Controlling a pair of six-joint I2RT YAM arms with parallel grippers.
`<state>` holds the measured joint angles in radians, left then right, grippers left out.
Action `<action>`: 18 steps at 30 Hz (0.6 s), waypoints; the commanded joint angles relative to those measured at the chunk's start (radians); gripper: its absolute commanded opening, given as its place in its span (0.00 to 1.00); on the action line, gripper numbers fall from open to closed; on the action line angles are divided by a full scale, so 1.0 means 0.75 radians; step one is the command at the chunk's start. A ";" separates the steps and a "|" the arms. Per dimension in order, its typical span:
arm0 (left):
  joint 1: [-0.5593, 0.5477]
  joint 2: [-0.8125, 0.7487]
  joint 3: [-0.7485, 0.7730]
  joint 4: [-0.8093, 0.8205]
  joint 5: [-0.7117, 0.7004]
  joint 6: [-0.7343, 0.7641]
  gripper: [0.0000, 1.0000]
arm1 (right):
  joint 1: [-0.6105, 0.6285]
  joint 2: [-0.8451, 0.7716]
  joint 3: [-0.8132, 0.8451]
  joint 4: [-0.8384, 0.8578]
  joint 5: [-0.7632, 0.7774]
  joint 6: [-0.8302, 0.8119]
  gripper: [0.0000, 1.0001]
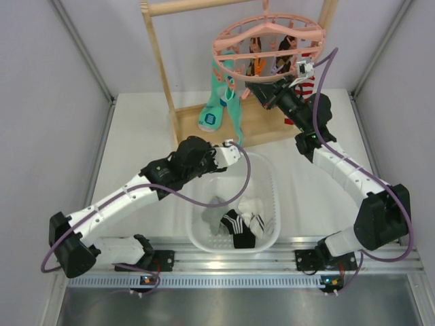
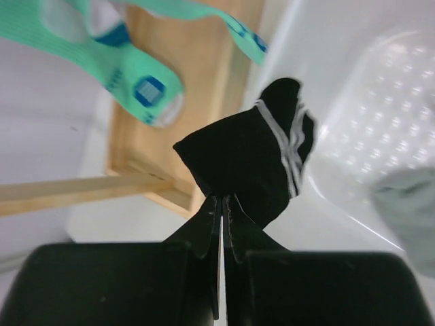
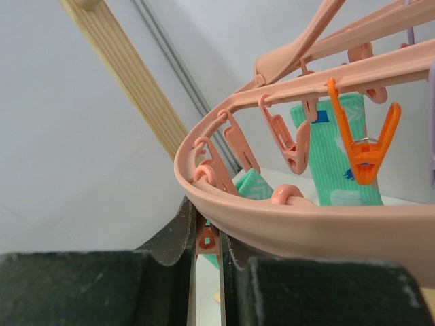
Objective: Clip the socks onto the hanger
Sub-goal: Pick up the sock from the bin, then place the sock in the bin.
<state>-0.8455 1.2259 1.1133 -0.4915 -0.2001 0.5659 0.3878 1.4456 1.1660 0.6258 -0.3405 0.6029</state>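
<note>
My left gripper (image 2: 222, 198) is shut on a black sock with white stripes (image 2: 245, 156), which bunches up just past the fingertips. In the top view this gripper (image 1: 234, 146) hangs over the far rim of the basket, near the rack's base. The round pink hanger (image 1: 268, 41) hangs from the wooden rack. My right gripper (image 1: 253, 87) reaches up under its near rim. In the right wrist view the right gripper (image 3: 206, 221) is shut on a small pink clip peg (image 3: 207, 242) below the hanger's outer ring (image 3: 306, 224). More socks lie in the basket: a black striped one (image 1: 238, 229), a white one (image 1: 255, 212) and a grey one (image 1: 212, 214).
A white plastic basket (image 1: 270, 178) stands at the table's front centre. The light wooden rack (image 1: 160, 61) stands at the back, with a flat base (image 1: 262, 125). Long teal patterned socks (image 1: 221, 98) hang from the hanger, and an orange peg (image 3: 363, 146) dangles nearby. Grey walls close in on both sides.
</note>
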 commanded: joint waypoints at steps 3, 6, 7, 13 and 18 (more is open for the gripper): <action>-0.002 -0.094 -0.079 0.590 0.017 0.529 0.00 | -0.018 -0.042 0.053 0.027 -0.016 -0.051 0.00; 0.000 -0.066 -0.089 0.739 0.103 0.728 0.00 | -0.018 -0.040 0.063 0.029 -0.016 -0.057 0.00; 0.000 -0.058 -0.108 0.814 0.119 0.783 0.00 | -0.018 -0.036 0.067 0.029 -0.018 -0.055 0.00; 0.000 0.061 -0.218 1.238 0.203 1.135 0.00 | -0.024 -0.034 0.086 0.037 -0.029 -0.043 0.00; 0.049 0.235 -0.302 1.659 0.259 1.393 0.00 | -0.034 -0.038 0.090 0.049 -0.061 -0.029 0.00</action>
<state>-0.8288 1.3464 0.9066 0.4431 -0.0570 1.4281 0.3790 1.4456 1.1683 0.6262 -0.3592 0.5941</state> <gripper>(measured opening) 0.013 0.079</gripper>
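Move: The black striped sock is already pinched in the left fingers. The free clip on the hanger's near rim lies about 12 cm ahead of the left hand, 9 cm to its right and 16 cm above; it is right at the right hand's fingertips. The nearer teal sock hangs some 12 cm ahead of the left hand, 5 cm right and about level; the bin's middle is about 10 cm back, 8 cm right and 17 cm below. The black sock, kept pinched by its end in the left fingers, is carried up some 10 cm from above the bin towards the hanger's near rim, going about 7 cm right and 6 cm forward, with a slight dip at the end. Meanwhile the left wrist tips the fingers up some 50 degrees, from slanting down to about level, and swings them a little clockwise. The right hand stays still, holding at the rim. ##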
